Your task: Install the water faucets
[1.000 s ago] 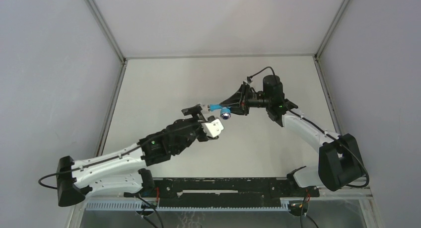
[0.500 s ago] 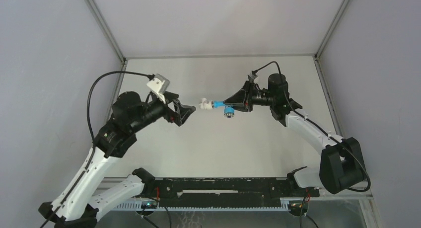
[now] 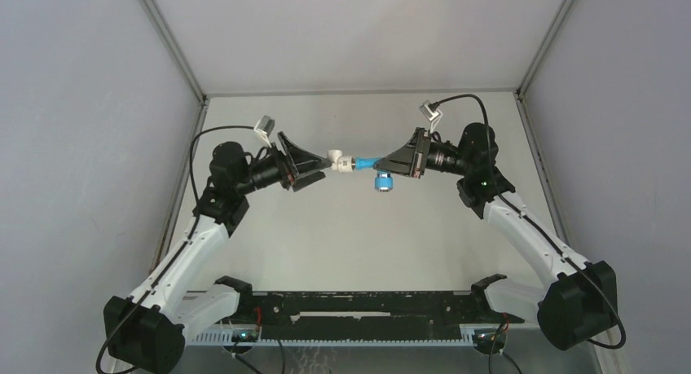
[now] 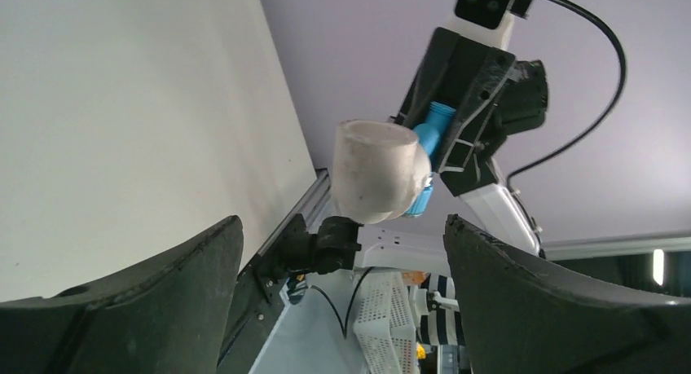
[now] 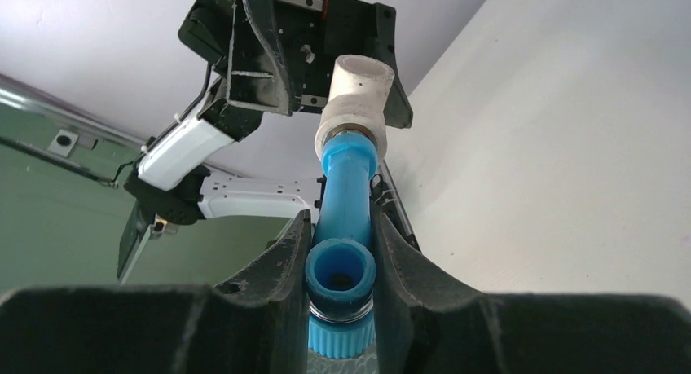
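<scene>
The bright-blue faucet (image 3: pixel 366 162) is held in the air over the table's middle by my right gripper (image 3: pixel 385 164), which is shut on its body. Its round handle (image 3: pixel 381 182) points toward the table's near edge. A short white fitting (image 3: pixel 339 161) sits on the faucet's free end. In the right wrist view the faucet (image 5: pixel 345 196) runs up between my shut gripper (image 5: pixel 342 221) to the fitting (image 5: pixel 355 97). My left gripper (image 3: pixel 323 165) is open, its fingertips either side of the fitting's end. In the left wrist view the fitting (image 4: pixel 376 172) floats ahead of my wide-open gripper (image 4: pixel 342 225), untouched.
The white table (image 3: pixel 358 235) is boxed in by grey walls at left, back and right. A black rail (image 3: pixel 367 305) runs along the near edge between the arm bases. A white basket (image 4: pixel 376 313) shows beyond the table edge in the left wrist view.
My left arm has risen and turned, and now points its open jaws back at the fitting. My right gripper has lifted the faucet slightly and turned its handle toward the table's near edge.
</scene>
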Controlling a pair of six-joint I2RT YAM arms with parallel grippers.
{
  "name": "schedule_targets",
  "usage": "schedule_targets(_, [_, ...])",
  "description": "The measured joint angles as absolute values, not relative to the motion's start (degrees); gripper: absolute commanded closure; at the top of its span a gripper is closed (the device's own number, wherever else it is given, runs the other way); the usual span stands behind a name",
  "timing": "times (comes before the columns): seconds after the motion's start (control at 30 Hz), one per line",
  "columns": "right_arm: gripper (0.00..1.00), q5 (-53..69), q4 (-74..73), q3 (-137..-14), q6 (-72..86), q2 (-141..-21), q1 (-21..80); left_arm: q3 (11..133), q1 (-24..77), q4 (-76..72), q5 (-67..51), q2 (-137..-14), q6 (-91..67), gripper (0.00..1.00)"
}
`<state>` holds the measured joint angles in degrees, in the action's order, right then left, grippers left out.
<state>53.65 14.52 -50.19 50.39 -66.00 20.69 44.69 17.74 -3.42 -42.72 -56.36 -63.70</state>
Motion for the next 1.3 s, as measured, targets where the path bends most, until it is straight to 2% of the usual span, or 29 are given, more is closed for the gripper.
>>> schedule_targets(0.3, [1.00,58.0,19.6,-50.2,52.1,-66.8,21.2,43.8,18.0,-15.9,-48.8,-56.5,-66.0,0.07])
schedule_targets(0.87, [1.00,60.6,23.1,-50.2,54.9,-69.5,23.7,43.9,22.2,-16.9,-52.8,-59.6,-62.5,0.30])
schedule_targets(1.03, [1.00,60.6,23.1,-50.2,55.0,-69.6,23.8,43.9,22.2,-17.7,-52.8,-59.6,-62.5,0.49])
schedule_targets(1.1, [1.00,60.8,23.2,-50.2,55.0,-69.6,23.8,43.9,22.2,-18.2,-52.7,-59.6,-62.7,0.60])
schedule_targets(1.23, [1.00,61.4,23.9,-50.2,55.6,-69.6,23.9,43.9,22.1,-19.5,-53.0,-59.6,-63.0,0.97])
schedule_targets(1.3, [1.00,61.4,24.0,-50.2,55.9,-69.6,24.0,43.9,22.1,-19.6,-52.9,-59.6,-63.0,1.00])
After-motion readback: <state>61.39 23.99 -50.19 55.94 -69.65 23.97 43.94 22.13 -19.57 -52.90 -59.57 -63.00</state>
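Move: The white elbow, already on the end of the blue faucet's pipe, sits about 5 cm to the right of the open left gripper, 1 cm ahead and 1 cm above. The blue faucet body in the right gripper is some 13 cm to the left hand's right, 1 cm back and 1 cm up. From the right hand, the elbow lies about 8 cm left, 2 cm ahead and level; the blue cap hangs 4 cm back and 1 cm right, roughly level. Bring the left gripper up and back about 3 cm with fingers open, then right and back onto the white elbow, swinging it about 15 degrees clockwise. Once there, close the fingers to about half open and pinch the elbow. Meanwhile keep the right grip on the blue faucet and draw it back and left some 3 cm, turning it about 10 degrees counter-clockwise. ##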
